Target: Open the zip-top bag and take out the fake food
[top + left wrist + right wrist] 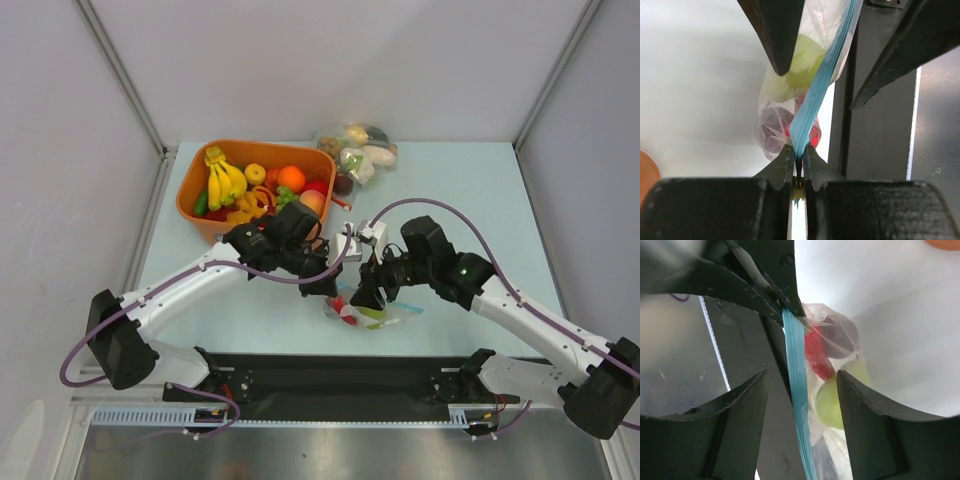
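Note:
The zip-top bag hangs between both grippers, just above the table's near edge. My left gripper is shut on one end of its blue zip strip. Inside the bag lies the fake food: a light green fruit, a red chili and a dark purple fruit. My right gripper is open and straddles the strip farther along, with one finger on each side and neither touching the bag. The zip strip looks closed along the length I can see.
An orange tub of bananas, an orange and other fruit stands behind the left arm. A larger clear bag of vegetables lies at the back. The black base rail runs just below the hanging bag.

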Action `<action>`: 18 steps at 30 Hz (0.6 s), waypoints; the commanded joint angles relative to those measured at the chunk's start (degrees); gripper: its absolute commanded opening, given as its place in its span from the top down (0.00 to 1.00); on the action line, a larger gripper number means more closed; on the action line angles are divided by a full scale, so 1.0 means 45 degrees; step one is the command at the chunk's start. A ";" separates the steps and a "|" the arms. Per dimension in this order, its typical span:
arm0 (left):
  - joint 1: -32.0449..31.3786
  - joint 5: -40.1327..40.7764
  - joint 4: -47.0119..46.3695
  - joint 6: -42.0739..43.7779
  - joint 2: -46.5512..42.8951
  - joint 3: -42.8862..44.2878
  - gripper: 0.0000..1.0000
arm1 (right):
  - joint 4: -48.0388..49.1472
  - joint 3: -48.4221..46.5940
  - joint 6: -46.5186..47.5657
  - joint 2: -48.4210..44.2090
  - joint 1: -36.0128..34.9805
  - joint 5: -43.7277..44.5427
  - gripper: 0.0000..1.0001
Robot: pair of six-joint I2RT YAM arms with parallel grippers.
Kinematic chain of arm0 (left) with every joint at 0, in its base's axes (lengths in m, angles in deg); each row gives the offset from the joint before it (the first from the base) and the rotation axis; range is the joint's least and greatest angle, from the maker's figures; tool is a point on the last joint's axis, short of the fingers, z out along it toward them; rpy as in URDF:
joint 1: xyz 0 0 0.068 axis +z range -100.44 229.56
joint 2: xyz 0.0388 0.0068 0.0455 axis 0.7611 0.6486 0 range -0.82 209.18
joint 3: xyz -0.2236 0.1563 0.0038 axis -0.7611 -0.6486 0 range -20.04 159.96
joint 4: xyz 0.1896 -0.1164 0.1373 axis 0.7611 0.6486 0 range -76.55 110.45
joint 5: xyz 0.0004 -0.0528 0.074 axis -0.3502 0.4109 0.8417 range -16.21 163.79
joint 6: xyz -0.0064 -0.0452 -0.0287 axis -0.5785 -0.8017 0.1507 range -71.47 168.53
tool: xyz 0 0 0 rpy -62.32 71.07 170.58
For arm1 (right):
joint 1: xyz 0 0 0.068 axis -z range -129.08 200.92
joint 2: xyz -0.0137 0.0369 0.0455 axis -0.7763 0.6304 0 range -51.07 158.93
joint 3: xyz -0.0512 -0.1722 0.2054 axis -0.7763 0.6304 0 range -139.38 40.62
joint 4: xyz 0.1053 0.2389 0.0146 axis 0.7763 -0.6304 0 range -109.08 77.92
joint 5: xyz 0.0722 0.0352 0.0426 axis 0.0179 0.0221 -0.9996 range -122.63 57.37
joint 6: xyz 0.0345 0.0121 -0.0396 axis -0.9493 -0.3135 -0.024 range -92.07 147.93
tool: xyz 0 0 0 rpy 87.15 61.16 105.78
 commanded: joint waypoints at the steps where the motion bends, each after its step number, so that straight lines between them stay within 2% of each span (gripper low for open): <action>1: -0.0088 -0.0164 -0.0586 0.0254 -0.0212 0.0503 1.00 | 0.0917 0.0335 -0.0448 -0.0057 -0.0266 0.0564 0.42; 2: -0.0088 -0.0125 -0.0664 0.0234 -0.0271 0.0484 1.00 | 0.1092 0.0414 -0.0528 -0.0077 -0.0266 0.0564 0.53; 4: -0.0088 0.0108 -0.0976 0.0156 -0.0368 0.0309 0.97 | 0.1229 0.0512 -0.0548 -0.0135 -0.0267 0.0564 0.67; 5: -0.0088 0.0226 -0.1152 -0.0038 -0.0446 0.0172 0.89 | 0.1230 0.0512 -0.0509 -0.0135 -0.0266 0.0564 0.84; 7: -0.0088 0.0401 -0.1970 -0.0370 -0.0700 -0.0391 0.70 | 0.1114 0.0473 -0.0412 -0.0155 -0.0266 0.0642 0.97; 8: -0.0068 0.0499 -0.2341 -0.0797 -0.1068 -0.0647 0.59 | 0.1055 0.0473 -0.0372 -0.0155 -0.0208 0.0642 1.00; 11: 0.0009 0.0831 -0.4562 -0.1715 -0.2025 -0.2244 0.43 | 0.1346 0.0920 -0.0566 -0.0330 0.0239 -0.0115 1.00; 18: 0.0926 0.0522 -0.7904 -0.3670 -0.3647 -0.4416 0.35 | 0.2694 0.1605 -0.1387 -0.1072 0.1703 -0.2068 1.00</action>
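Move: The blue zip strip of the bag runs between the right hand's open fingers, about 1 cm below the hand point, with the green pear roughly 7 cm under it and 1 cm forward. The red pepper hangs some 5 cm left, 1 cm forward and 6 cm down from the right hand. The left hand already grips the strip's left end; the stretch between the right fingers lies about 6 cm to its right and 1 cm back. The right hand sinks about 2 cm while its wide-open fingers shut and pinch the blue strip, then it draws about 1 cm to the right, keeping hold. As that grip closes, the left fingers open wide and let go of the strip's end by the yellow slider, and the left hand eases some 1.5 cm forward, its wrist turning nearly 20 degrees so the fingers swing forward and rise towards level. ##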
